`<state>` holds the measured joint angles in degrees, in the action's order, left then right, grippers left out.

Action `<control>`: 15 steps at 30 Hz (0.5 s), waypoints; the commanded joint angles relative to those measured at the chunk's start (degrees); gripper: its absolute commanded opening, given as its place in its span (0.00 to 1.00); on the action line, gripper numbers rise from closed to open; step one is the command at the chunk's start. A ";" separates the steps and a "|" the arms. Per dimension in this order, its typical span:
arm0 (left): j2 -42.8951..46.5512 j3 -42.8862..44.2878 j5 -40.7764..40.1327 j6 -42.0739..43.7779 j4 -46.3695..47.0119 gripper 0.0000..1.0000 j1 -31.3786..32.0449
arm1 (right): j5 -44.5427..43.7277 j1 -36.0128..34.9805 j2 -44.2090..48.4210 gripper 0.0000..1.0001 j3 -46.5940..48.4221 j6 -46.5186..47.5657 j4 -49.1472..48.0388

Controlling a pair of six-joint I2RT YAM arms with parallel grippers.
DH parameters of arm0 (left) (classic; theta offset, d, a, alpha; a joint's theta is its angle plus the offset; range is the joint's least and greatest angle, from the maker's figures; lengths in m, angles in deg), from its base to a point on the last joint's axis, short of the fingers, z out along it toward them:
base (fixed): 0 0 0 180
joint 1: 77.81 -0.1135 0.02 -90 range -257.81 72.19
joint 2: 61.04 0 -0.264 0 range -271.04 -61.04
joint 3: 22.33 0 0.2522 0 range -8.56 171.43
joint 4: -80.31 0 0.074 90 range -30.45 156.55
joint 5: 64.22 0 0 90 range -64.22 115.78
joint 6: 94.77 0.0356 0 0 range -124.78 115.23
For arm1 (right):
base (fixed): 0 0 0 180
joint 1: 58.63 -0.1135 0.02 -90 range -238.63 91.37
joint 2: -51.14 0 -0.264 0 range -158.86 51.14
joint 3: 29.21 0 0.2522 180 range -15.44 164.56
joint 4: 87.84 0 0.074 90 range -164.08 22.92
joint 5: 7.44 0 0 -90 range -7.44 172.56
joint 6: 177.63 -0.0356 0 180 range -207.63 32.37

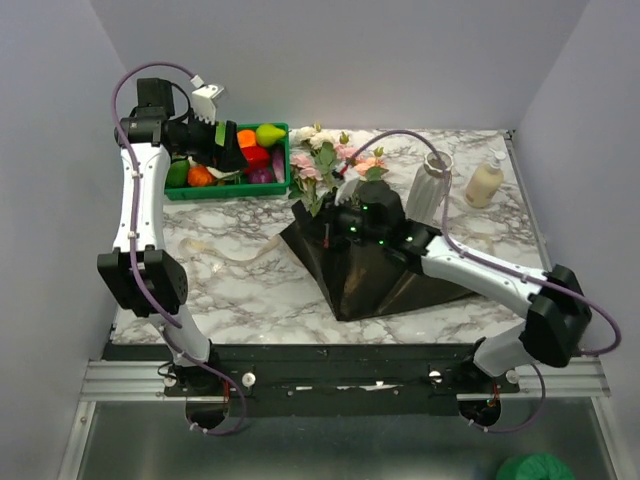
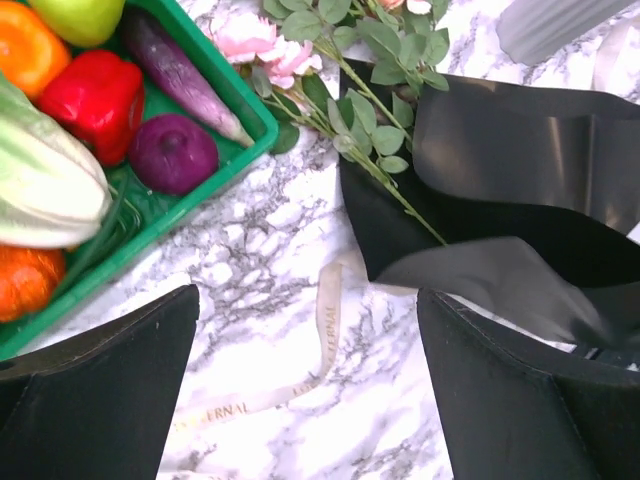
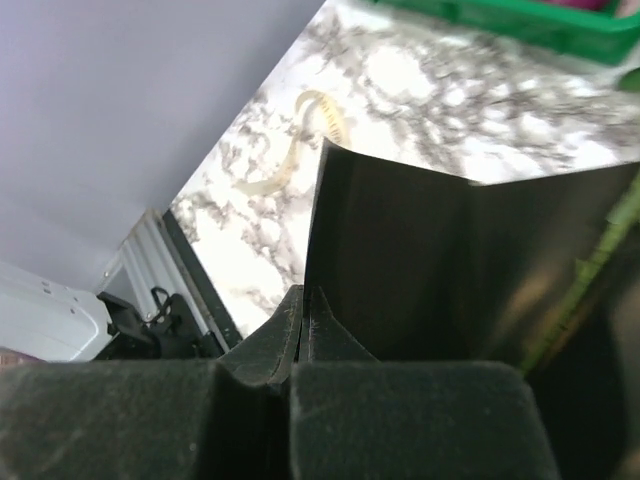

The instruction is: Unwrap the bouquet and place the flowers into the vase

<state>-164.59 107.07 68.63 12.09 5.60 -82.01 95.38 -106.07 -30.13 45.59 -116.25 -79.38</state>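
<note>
The bouquet lies mid-table: its pink and cream flowers point toward the back, and their stems rest on the dark paper, which is spread partly open. The cream ribbon lies loose on the marble, left of the paper. My right gripper is shut on the paper's raised left edge; in the right wrist view its fingertips pinch that edge. My left gripper hangs open above the green crate; its wrist view shows the ribbon between the open fingers, far below. The white ribbed vase stands upright behind the right arm.
A green crate of toy vegetables sits at the back left, touching the flower heads. A small cream bottle stands right of the vase. Walls close in on three sides of the marble table.
</note>
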 commanded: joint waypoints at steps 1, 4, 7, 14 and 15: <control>6.15 -5.94 1.89 -0.17 -1.10 0.99 -2.12 | -1.84 -5.90 -10.99 0.06 12.48 1.99 5.12; 8.96 -8.22 1.01 0.45 -1.72 0.99 -3.78 | -0.17 -8.80 -20.65 0.33 18.40 2.25 7.76; 11.69 -10.42 -0.48 0.36 -1.63 0.99 -4.58 | 1.77 -11.00 -26.99 0.54 23.68 2.08 7.94; 14.51 -8.76 -7.24 0.72 -3.48 0.99 -5.02 | 6.25 -13.29 -35.35 0.84 36.42 2.08 10.22; 14.78 -8.41 -8.12 0.28 -3.56 0.99 -5.11 | 7.21 -13.47 -36.23 0.89 39.48 2.25 11.53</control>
<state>-152.50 96.80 65.68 12.72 3.43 -86.65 98.49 -118.70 -64.03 76.52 -114.54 -70.66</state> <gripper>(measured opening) 0.985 0.814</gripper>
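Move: My right hand has the left flap of the black wrapping paper in its shut fingers; the bare table it goes to is about 16 cm left, 4 cm back and 21 cm below. The ribbon's middle lies some 20 cm left and 3 cm ahead, the flowers 21 cm ahead and 3 cm right, the green vegetable tray 25 cm ahead and 21 cm left. From my left hand that bare spot is roughly 20 cm back, 3 cm right and 26 cm down. I sweep my right hand some 16 cm to the left, sinking about 8 cm on the way, to carry the paper flap out over the ribbon. Its fingers open almost wide as it goes, letting the flap go, and the wrist turns about 15 degrees counter-clockwise. My left hand, empty and wide open, draws back about 5 cm and a little left. ##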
